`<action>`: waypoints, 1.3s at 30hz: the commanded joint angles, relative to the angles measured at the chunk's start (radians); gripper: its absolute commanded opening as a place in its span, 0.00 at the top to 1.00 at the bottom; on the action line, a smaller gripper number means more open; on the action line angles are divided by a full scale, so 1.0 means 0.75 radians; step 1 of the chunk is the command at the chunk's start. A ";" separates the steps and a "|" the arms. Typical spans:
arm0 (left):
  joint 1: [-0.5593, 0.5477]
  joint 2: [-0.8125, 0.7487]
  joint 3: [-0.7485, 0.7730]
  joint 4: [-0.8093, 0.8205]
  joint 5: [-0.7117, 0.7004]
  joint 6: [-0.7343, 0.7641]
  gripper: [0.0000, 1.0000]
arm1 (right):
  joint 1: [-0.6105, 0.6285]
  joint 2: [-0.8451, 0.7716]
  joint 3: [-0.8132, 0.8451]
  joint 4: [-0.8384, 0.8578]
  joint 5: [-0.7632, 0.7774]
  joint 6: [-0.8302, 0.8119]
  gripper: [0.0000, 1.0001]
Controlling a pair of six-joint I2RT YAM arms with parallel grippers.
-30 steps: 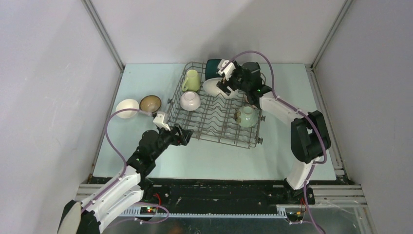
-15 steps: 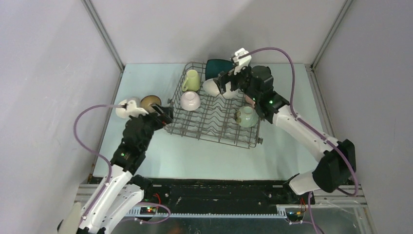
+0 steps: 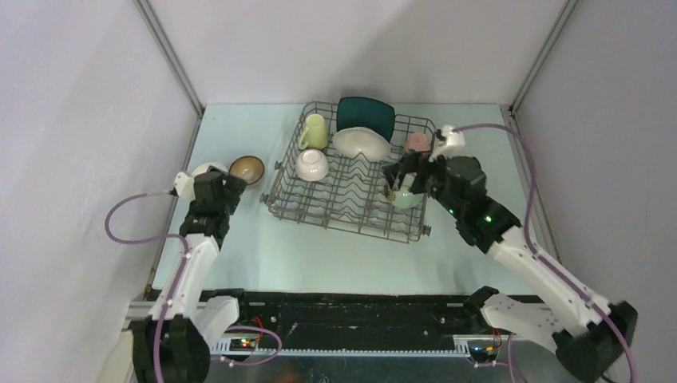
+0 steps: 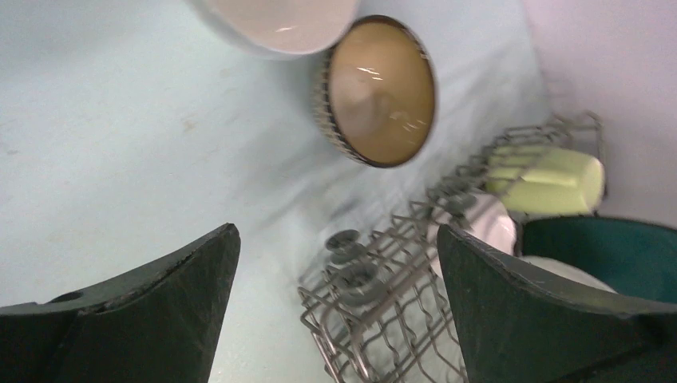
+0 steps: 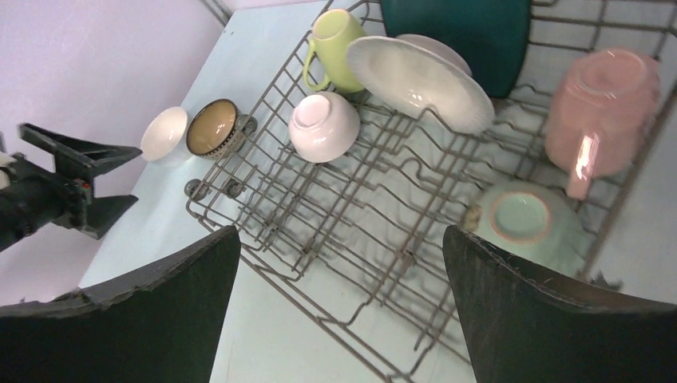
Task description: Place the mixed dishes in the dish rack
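The dish rack (image 3: 343, 226) holds a teal square plate (image 3: 366, 116), a white round plate (image 3: 362, 144), a yellow-green mug (image 3: 314, 132), a white bowl (image 3: 311, 164), a pale green bowl (image 3: 405, 197) and a pink cup (image 3: 416, 142). On the table left of the rack sit a dark brown bowl (image 3: 247, 168) and a second white bowl (image 3: 206, 168). My left gripper (image 4: 337, 231) is open and empty just in front of these two bowls. My right gripper (image 5: 341, 231) hovers open and empty over the rack's right side, by the pale green bowl (image 5: 523, 219).
Grey walls with metal corner posts (image 3: 172, 60) close in the pale table on three sides. The rack sits skewed, its front right corner (image 3: 421, 233) nearest me. Purple cables (image 3: 128, 211) loop off both wrists.
My right gripper has pulled back from the white round plate at the rack's rear to the rack's right side. My left gripper swung left from the rack's front corner to the two bowls. Both opened wider.
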 commanded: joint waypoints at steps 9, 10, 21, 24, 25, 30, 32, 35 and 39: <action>0.134 0.542 0.346 -0.144 0.169 -0.248 0.04 | -0.082 -0.380 -0.300 -0.085 -0.048 0.121 0.01; 0.132 0.562 0.359 -0.133 0.172 -0.253 0.05 | -0.082 -0.383 -0.309 -0.087 -0.052 0.115 0.00; 0.132 0.867 0.452 -0.054 0.215 -0.318 0.14 | -0.084 -0.390 -0.327 -0.098 -0.058 0.065 0.00; 0.132 0.921 0.466 -0.040 0.237 -0.313 0.24 | -0.084 -0.375 -0.329 -0.091 -0.066 0.063 0.00; 0.132 0.926 0.465 -0.035 0.238 -0.317 0.27 | -0.082 -0.373 -0.329 -0.091 -0.066 0.063 0.00; 0.132 0.953 0.471 -0.022 0.271 -0.322 0.36 | -0.086 -0.369 -0.329 -0.094 -0.066 0.067 0.00; 0.132 0.945 0.468 -0.020 0.262 -0.323 0.50 | -0.085 -0.373 -0.329 -0.098 -0.064 0.070 0.01; 0.132 0.925 0.456 -0.017 0.250 -0.321 0.67 | -0.085 -0.375 -0.329 -0.100 -0.063 0.074 0.00; 0.131 0.882 0.461 -0.031 0.239 -0.305 0.97 | -0.085 -0.386 -0.342 -0.100 -0.062 0.077 0.00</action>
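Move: The brown bowl lies straight ahead of the open left hand, some 13 cm out and 12 cm lower. The white bowl sits about 12 cm to the left of the brown one and 2 cm nearer; the rack's near left corner is roughly 3 cm ahead of the hand and 7 cm to its right. A small upturned bowl in the rack stands some 20 cm right and 13 cm ahead. From the right hand the brown bowl is about 44 cm left, 14 cm ahead and well below. The left fingers close from wide open and pinch the brown bowl's near rim, a little to its left side, one finger inside and one outside. To get there the hand dips and reaches forward, about 10 cm down and 8 cm out, tipping some 20 degrees further down and rolling its left side lower. The open right hand draws back and to the right, then sinks, about 5 cm each way. ##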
